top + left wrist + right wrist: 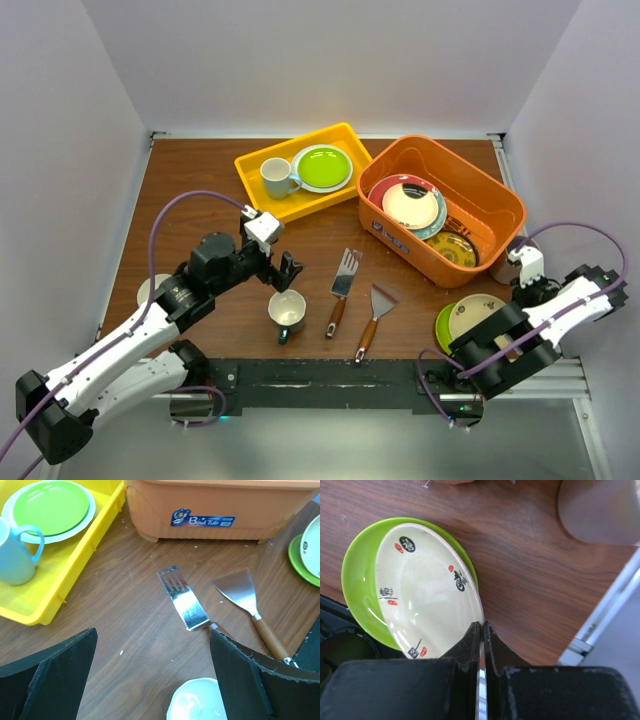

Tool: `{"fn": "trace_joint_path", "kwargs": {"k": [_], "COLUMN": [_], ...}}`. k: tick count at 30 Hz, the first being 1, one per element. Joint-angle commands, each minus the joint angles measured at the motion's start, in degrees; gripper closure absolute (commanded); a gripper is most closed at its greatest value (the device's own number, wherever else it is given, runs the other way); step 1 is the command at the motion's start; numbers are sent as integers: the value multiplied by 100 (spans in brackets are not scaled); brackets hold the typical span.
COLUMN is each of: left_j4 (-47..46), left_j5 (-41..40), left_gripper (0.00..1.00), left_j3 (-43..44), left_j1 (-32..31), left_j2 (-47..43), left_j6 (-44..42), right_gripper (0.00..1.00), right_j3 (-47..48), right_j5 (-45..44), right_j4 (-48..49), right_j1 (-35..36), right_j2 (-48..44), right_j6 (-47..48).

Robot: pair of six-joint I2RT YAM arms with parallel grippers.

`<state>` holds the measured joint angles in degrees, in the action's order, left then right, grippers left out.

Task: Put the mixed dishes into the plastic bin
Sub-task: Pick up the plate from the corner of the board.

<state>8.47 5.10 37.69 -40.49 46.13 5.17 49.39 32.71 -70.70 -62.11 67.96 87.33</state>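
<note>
My right gripper is shut on the near rim of a cream plate with red and black marks. That plate is tilted up off the lime green plate beneath it, at the table's front right. The orange plastic bin stands behind them, holding a red-rimmed plate and a yellow patterned one. My left gripper hangs open just beyond the dark-teal mug, whose pale inside shows between the fingers. A small white bowl peeks out behind the left arm.
Two wooden-handled spatulas lie between the mug and the bin. A yellow tray at the back holds a pale blue mug and a lime plate. The table's metal edge runs close to the right gripper.
</note>
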Motion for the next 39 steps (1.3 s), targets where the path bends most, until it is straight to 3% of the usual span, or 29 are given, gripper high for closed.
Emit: {"fn": "trace_joint_path", "kwargs": {"k": [1, 9, 23, 35, 39], "left_j4": [-381, -583, -1189, -1945, -2952], "left_j5": [377, 711, 1387, 2450, 2899], "left_gripper": [0, 0, 0, 0, 0], "left_j3": [-8, -34, 378, 2013, 2470], "left_j1": [41, 50, 50, 32, -2], "left_j2": [1, 63, 730, 2628, 3497], "left_j6": [221, 432, 661, 889, 1327], "right_gripper": [100, 100, 100, 100, 100], "right_j3": [405, 721, 2073, 3199, 3428], "right_j5": [236, 315, 412, 956, 1281], "right_j4": [-567, -796, -1280, -1289, -1289], "right_j1": [-21, -21, -21, -3, 268], "right_j2": [-485, -1329, -1769, -1769, -1716], "right_j6": [337, 487, 619, 180, -163]}}
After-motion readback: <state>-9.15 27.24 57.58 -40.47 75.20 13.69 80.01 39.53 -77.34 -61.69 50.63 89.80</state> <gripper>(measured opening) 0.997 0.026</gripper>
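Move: The right hand already holds the cream plate by its right rim, about 9 cm above the table. From this hand, the orange bin's middle lies roughly 24 cm ahead, 16 cm to the left and slightly lower. The yellow plate inside it lies about 19 cm ahead and 11 cm left; the green plate on the table is 3 cm back and 7 cm left, and the grey cup 14 cm ahead and 3 cm right. From the left hand, the bin is about 23 cm ahead, 35 cm right and 16 cm down. Keeping its pinch on the rim, the right hand hoists the cream plate nearly straight up by about 22 cm, easing slightly forward late on, while the wrist tilts some 45 degrees and swings the fingertips forward and to the right. The empty, open left hand first eases a little back, then sweeps right towards the bin, rising and finally going forward as it turns clockwise. ##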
